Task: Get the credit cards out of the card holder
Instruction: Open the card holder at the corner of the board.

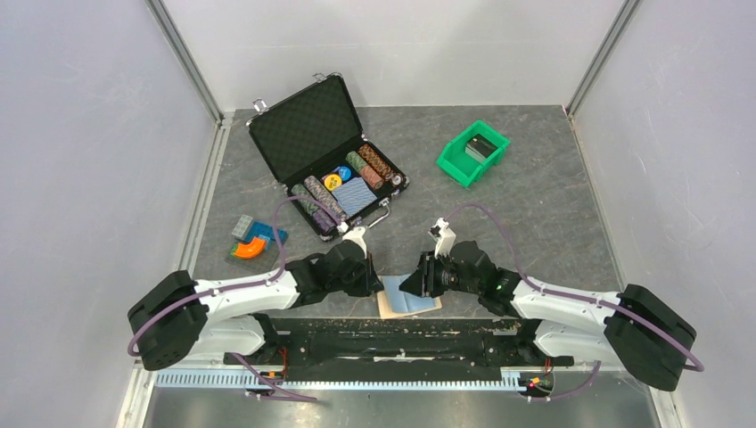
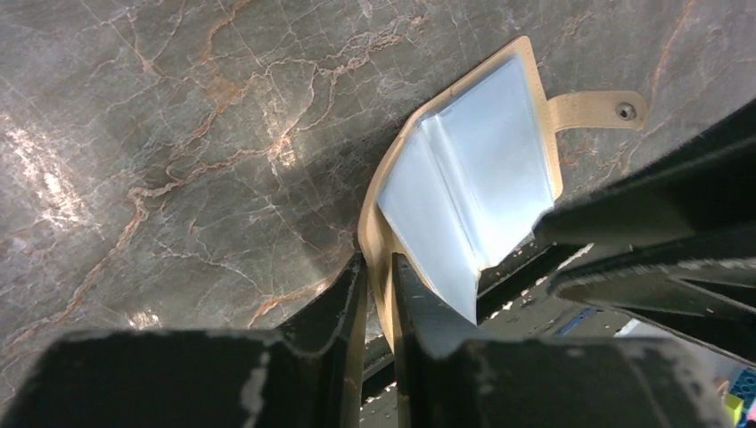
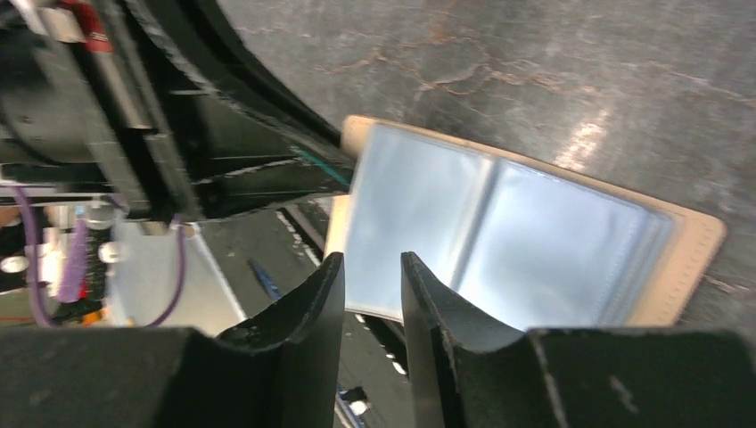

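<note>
The card holder (image 1: pixel 410 299) lies spread open at the table's near edge, a tan wallet with light blue-grey inner faces (image 2: pixel 481 152) and a side tab (image 2: pixel 597 109). My left gripper (image 2: pixel 376 267) is on its left side, the jaws nearly together with the curled tan cover edge pinched between them. My right gripper (image 3: pixel 373 266) comes from the right, jaws a little apart, tips over the near edge of the holder's (image 3: pixel 535 241) left inner face. The credit cards are hidden; I see only glossy sleeves. In the top view both grippers (image 1: pixel 379 283) (image 1: pixel 412 283) meet over the holder.
A black foam-lined case (image 1: pixel 325 152) with poker chips stands open at the back left. A green bin (image 1: pixel 472 152) sits at the back right. A small coloured toy (image 1: pixel 254 241) lies at the left. The arms' base rail (image 1: pixel 392 330) runs just below the holder.
</note>
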Controlling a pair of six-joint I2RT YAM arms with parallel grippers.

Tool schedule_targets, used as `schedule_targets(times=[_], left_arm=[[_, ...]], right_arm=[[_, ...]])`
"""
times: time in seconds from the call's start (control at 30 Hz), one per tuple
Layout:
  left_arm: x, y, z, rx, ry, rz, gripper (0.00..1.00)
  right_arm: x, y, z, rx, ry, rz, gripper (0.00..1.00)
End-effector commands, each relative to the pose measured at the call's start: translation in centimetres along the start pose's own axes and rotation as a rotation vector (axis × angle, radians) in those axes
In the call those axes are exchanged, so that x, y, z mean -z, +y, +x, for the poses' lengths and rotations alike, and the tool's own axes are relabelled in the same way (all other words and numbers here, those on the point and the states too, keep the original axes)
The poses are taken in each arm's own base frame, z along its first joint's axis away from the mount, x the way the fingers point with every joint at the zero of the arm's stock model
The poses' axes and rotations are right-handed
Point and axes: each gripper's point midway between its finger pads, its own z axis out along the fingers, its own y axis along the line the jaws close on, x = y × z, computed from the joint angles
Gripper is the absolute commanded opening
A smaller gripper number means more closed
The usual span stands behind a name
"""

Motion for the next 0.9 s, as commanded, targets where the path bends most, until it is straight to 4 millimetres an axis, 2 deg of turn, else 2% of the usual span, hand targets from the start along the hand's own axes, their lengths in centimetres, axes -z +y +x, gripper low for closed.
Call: schedule_targets(times=[0.0,0.07,0.13,0.27,0.37,0.6,0.73,0.87], left_arm=[[1.1,-0.8,-1.4,0.046,-0.058,0.01,0.26],[1.6,-0.9,-1.8,0.056,-0.075,0.013,0.33],[2.2,-1.2,-2.2,0.067,-0.094,0.025,0.41],[2.9,-1.8,-3.0,0.078,-0.133,0.064,0.55],[2.7,-1.9,-2.9,0.079,-0.142,0.078,0.63],[1.0,-0.8,-1.3,0.05,-0.082,0.051,0.65],[0.2,-1.5,-0.7,0.041,-0.06,0.099,0.66],[-0.3,-1.2,-0.4,0.04,-0.053,0.095,0.65]], right_arm=[[0.7,-2.0,-2.0,0.099,-0.053,0.166,0.36],[1.5,-3.2,-2.4,0.126,-0.072,0.238,0.4],[1.9,-3.5,-2.3,0.137,-0.074,0.251,0.44],[1.9,-4.3,-1.7,0.13,-0.057,0.27,0.45],[1.7,-4.7,-1.4,0.125,-0.052,0.275,0.45],[1.5,-5.6,-0.8,0.138,-0.029,0.296,0.46],[1.5,-6.5,-0.5,0.139,-0.024,0.326,0.49],[1.6,-7.2,-0.5,0.149,-0.031,0.357,0.5]])
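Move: Right at the left hand's nearly shut fingertips is the left cover edge of the open card holder, whose middle lies about 7 cm to this hand's right, 2 cm back and 2 cm below. The poker case stands some 23 cm ahead and 6 cm to the left of the left hand, the toy blocks about 11 cm ahead and 26 cm left. From the right hand, the card holder's middle is roughly 2 cm right, 1 cm back and 5 cm lower. Letting go of the cover edge, the left hand opens wide and lifts about 4 cm, then sinks back to its old height with the fingers parted by the left cover. Meanwhile the right hand draws some 5 cm to the right from the left page, first also slightly forward, sinks 4 cm towards the right-hand page, rolls nearly 20 degrees and opens further. ##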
